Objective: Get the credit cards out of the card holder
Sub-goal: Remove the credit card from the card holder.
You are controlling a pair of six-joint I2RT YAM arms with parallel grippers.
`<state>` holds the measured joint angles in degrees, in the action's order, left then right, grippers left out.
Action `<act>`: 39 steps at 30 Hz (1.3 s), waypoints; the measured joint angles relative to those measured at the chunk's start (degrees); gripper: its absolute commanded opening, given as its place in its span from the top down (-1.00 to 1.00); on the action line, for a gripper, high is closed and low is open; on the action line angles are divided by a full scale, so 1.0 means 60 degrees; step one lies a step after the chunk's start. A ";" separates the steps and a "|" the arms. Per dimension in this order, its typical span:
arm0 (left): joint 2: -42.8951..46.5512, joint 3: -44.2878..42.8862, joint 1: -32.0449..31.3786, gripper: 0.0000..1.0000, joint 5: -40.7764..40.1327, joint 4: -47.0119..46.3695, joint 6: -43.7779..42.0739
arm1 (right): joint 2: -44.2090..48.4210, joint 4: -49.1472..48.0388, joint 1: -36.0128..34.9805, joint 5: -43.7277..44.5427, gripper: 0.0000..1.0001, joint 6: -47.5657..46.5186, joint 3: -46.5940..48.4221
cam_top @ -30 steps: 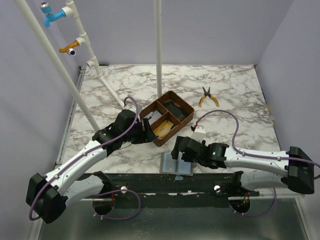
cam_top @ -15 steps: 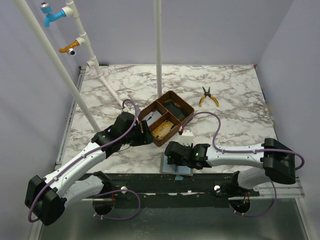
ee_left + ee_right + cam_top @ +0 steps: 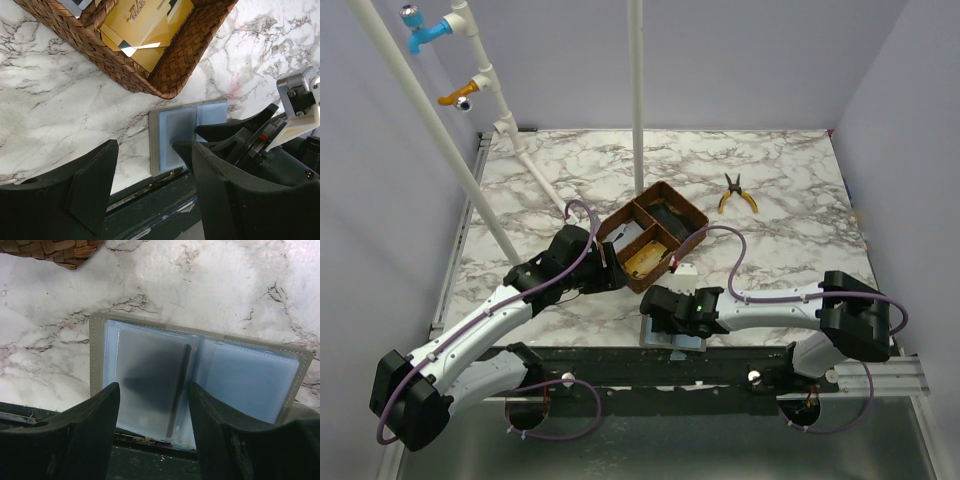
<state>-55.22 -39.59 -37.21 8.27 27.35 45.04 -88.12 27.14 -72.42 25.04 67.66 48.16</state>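
The card holder (image 3: 200, 370) lies open and flat at the table's near edge, grey outside with pale blue clear sleeves inside; it also shows as card holder (image 3: 686, 342) and card holder (image 3: 175, 127). My right gripper (image 3: 152, 387) hovers low over its left leaf, open, its fingers straddling a frosted sleeve. Whether a card sits in that sleeve I cannot tell. Yellow credit cards (image 3: 145, 25) lie in a compartment of the woven tray. My left gripper (image 3: 152, 150) is open and empty, just left of the holder and near the tray.
The brown three-compartment tray (image 3: 683, 201) stands mid-table behind the holder. Yellow-handled pliers (image 3: 735, 193) lie at its back right. A white vertical pole (image 3: 637, 100) and slanted white pipes (image 3: 440, 140) rise at the back and left. A dark rail borders the table's near edge.
My right arm has swung left and lower over the card holder, and its jaws have narrowed. The left arm has stayed almost still.
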 measured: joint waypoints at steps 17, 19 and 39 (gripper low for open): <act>-0.0127 0.0186 0.0000 -0.23 0.0018 -0.0066 0.0040 | -0.0117 -0.0193 0.0000 -0.0113 0.46 0.0178 -0.0229; -0.0186 0.0291 0.0000 -0.16 0.0051 -0.0087 0.0073 | 0.0026 -0.0361 0.0029 -0.0117 0.62 0.0226 -0.0444; -0.1610 0.0750 -0.1016 0.88 0.0412 -0.0918 0.0353 | 0.1268 -0.4142 0.1402 -0.1821 0.99 0.0095 -0.2936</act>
<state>-64.88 -35.09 -43.31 10.74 21.85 47.16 -80.51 2.28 -64.01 14.11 68.23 30.55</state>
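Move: The card holder lies open and flat under the right hand, its middle about 2 cm lower, 1 cm ahead and 2 cm to the right. From the left hand that middle is roughly 12 cm to the right, 5 cm back and 12 cm below. From the right hand, the wicker basket's middle is about 20 cm ahead and 3 cm left, and the gold cards in it about 14 cm ahead and 4 cm left. The holder's clear pockets, close by the middle fold, are pinched by the right fingers, which sink about 1.5 cm and shut from well open; the wrist then rolls nearly 20 degrees, left side rising, as the hand eases slightly forward. The left hand, after a pause, drops about 6 cm towards the holder while drawing back and right, tips downward and nearly closes, without touching. ##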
